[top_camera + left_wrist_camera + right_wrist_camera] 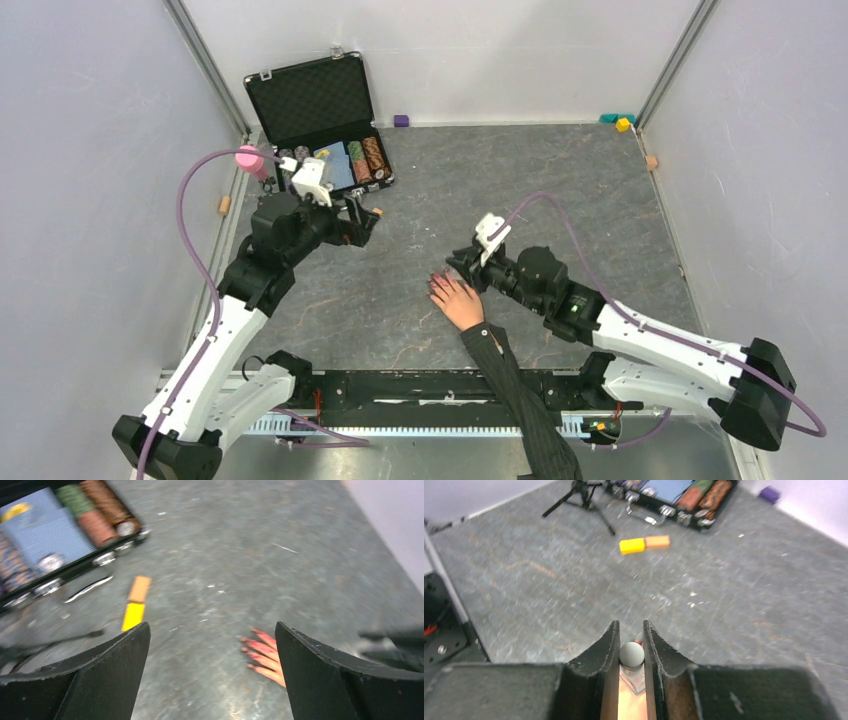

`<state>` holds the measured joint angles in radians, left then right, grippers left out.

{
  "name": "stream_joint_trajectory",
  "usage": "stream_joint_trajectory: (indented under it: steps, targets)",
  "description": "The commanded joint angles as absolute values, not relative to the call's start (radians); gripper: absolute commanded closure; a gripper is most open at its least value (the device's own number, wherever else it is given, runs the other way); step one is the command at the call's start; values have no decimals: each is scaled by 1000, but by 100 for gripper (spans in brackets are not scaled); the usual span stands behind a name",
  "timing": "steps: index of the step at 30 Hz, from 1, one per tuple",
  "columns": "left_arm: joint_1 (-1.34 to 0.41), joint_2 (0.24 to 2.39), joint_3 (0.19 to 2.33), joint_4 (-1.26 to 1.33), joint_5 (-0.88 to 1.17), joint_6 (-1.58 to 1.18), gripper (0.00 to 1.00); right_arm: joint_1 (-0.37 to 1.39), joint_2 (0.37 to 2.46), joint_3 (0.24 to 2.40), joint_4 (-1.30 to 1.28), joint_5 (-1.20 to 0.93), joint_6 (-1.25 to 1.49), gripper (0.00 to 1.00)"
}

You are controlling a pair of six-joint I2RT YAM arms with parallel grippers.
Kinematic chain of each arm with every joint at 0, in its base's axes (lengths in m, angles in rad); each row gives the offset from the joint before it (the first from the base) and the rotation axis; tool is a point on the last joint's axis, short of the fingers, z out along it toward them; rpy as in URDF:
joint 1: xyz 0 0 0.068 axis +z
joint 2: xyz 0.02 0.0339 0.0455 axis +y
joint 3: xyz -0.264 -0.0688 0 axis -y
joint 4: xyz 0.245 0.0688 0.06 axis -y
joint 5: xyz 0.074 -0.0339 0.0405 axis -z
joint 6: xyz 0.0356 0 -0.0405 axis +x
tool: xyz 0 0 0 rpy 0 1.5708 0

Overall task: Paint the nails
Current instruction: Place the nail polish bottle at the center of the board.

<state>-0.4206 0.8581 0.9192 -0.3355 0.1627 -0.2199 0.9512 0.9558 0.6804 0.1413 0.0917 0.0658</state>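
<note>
A pale hand point(458, 300) in a dark pinstriped sleeve point(512, 385) lies flat on the grey table. Its reddish-pink nails point(435, 284) point up-left. My right gripper point(463, 262) hovers just past the fingertips, shut on a small clear bottle with a white round cap point(631, 653); skin shows under the bottle. My left gripper point(368, 218) is beside the case, jaws wide open and holding nothing. In the left wrist view the nails point(248, 645) show next to the right fingertip of the open left gripper point(212, 627).
An open black case point(312, 100) with rows of chips sits at the back left. A yellow-and-orange block point(644, 543) lies in front of it, beside a thin black tripod-like stand point(585, 496). A pink object point(248, 159) and small blocks point(401, 120) line the walls.
</note>
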Motion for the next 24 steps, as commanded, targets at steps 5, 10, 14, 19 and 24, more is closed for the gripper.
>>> stream_joint_trajectory:
  steps: [5, 10, 14, 19, 24]
  targets:
    - [-342, 830, 890, -403, -120, -209, 0, 1073, 997, 480, 552, 40, 61, 100]
    - [-341, 829, 881, -397, -118, -213, 0, 1116, 1108, 457, 649, 24, 37, 100]
    - [-340, 819, 873, -389, -115, -212, 0, 1132, 1197, 461, 700, 17, 27, 100]
    - [-341, 815, 869, -390, -137, -222, 0, 1147, 1296, 458, 761, 26, 21, 99]
    - [-339, 807, 864, -384, -161, -231, 0, 1163, 1372, 448, 814, 69, 9, 97]
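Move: My right hand already holds the nail polish bottle. The bare spot on the board it is bound for lies about 9 cm to its left, 6 cm back and some 20 cm below. The fake hand is almost under my right hand, its middle 2 cm ahead and 0 cm to the side, about 21 cm down; the yellow block is about 18 cm ahead and 20 cm left. From my open, empty left hand the spot is roughly 11 cm back, 7 cm right and 26 cm down. I lower the pinched bottle with my right hand about 11 cm towards the bare board, carrying it some 7.5 cm left and 5 cm back, off from over the fake hand and past its fingertips. That wrist turns about 15 degrees counter-clockwise, its grip kept. My left hand, fingers staying wide open, swings about 7 cm left and sinks a little, clearing out with a 20-degree counter-clockwise turn. ##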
